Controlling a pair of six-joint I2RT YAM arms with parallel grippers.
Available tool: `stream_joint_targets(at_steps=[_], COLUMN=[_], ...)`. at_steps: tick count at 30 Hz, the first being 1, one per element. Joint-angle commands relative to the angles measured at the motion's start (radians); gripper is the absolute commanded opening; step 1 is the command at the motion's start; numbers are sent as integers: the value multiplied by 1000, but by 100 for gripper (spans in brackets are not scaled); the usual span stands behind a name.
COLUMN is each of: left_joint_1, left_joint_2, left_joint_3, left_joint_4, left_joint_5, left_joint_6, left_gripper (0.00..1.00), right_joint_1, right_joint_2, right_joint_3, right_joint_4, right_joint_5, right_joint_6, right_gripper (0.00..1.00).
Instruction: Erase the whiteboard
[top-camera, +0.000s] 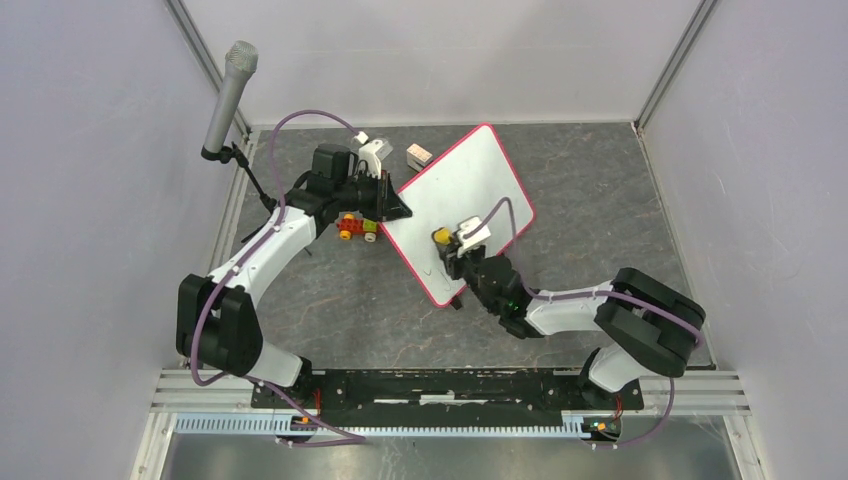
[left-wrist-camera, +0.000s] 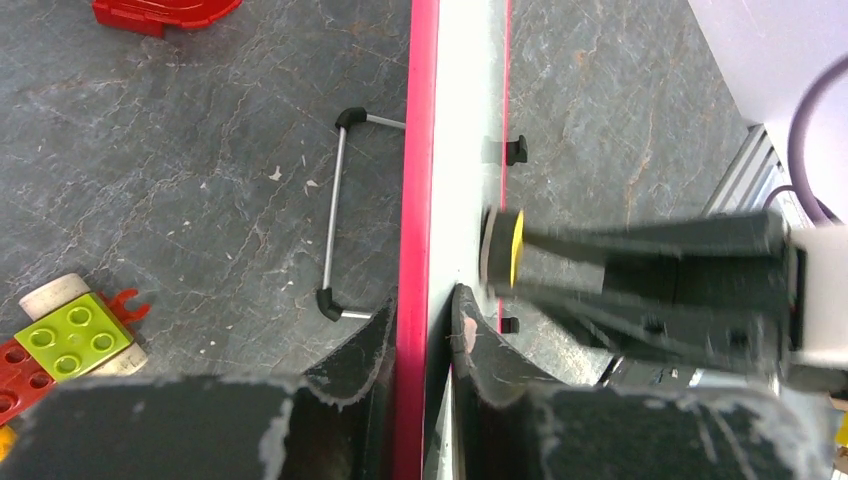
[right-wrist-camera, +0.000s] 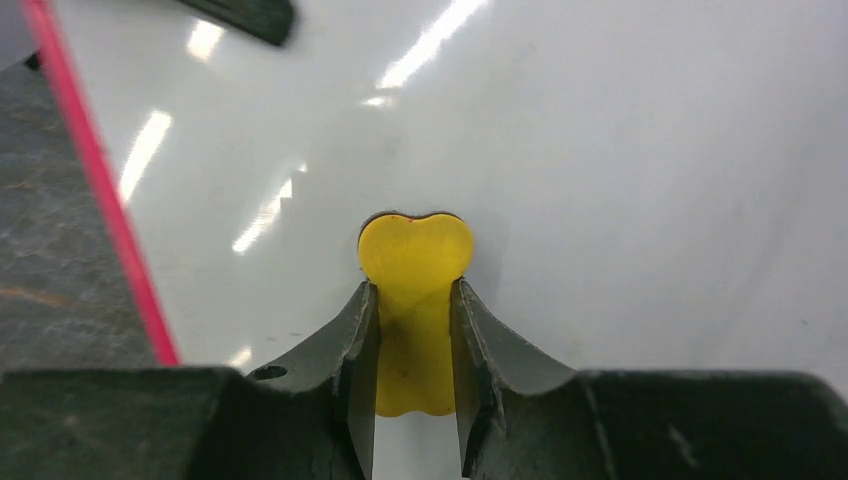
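The whiteboard (top-camera: 470, 190), white with a red-pink rim, lies turned at an angle in the middle of the table. My left gripper (top-camera: 403, 208) is shut on its left edge. In the left wrist view the fingers (left-wrist-camera: 365, 350) pinch the rim of the whiteboard (left-wrist-camera: 455, 150), which shows nearly edge-on. My right gripper (top-camera: 450, 245) is shut on a yellow eraser (top-camera: 440, 236) pressed on the board's near left part. The right wrist view shows the right gripper (right-wrist-camera: 413, 300) clamped on the eraser (right-wrist-camera: 415, 250) against the glossy whiteboard (right-wrist-camera: 600, 150). I see no marker lines there.
Toy bricks (top-camera: 355, 228) lie left of the board, with a green brick (left-wrist-camera: 75, 335) and a red piece (left-wrist-camera: 160, 12) in the left wrist view. A wire bracket (left-wrist-camera: 340, 220) sits beside the rim. A small block (top-camera: 418, 154) and a microphone (top-camera: 228, 95) stand at the back left.
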Motion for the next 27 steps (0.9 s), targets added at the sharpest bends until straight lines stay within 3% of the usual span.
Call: stream_joint_targets(at_steps=[1,6,17,23,27], left_joint_1=[-12,-18,-19,-20,-20], left_joint_2=[13,9,-58,-59,-75], left_joint_3=[-50,-46,-60,-132,-131], left_joint_4=[-115,-175,-311,-269,-273], left_joint_5=[-304,-302,-257,-277,-341], left_joint_6=[200,173,109,108,138], left_gripper=[2,2,2,2,2], right_joint_1=[-122,-139,177,155,101], right_joint_2=[12,10,29,22,-12], right_joint_3=[-105,-105,-13,-25,-126], right_joint_4=[-67,-82,-86,-138,-112], right_joint_5=[21,-15,-73,60,144], right_joint_6=[89,71,32,73,118], right_gripper=[28,28,29,29,29])
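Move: The last pen marks, on the whiteboard's lower left part, lie about 5 cm back, 4 cm left and 3 cm below the right hand, which already holds the yellow eraser. The board's bottom corner is some 12 cm back, 2 cm left and 8 cm below that hand; the board corner in the left gripper is about 5 cm ahead, 11 cm left and 5 cm above. From the left hand, the marks lie roughly 10 cm back, 5 cm right and 7 cm below. The yellow eraser, still pinched in the right fingers and kept against the whiteboard, first slides right, forward and a little down, about 6 cm, then reverses into a longer sweep of some 12 cm back and left along the face, over the last marks near the left edge; the wrist swings slightly clockwise, then about 15 degrees counter-clockwise. The left hand keeps its pinch on the corner and, after a pause, draws back about 3 cm and slightly left. ##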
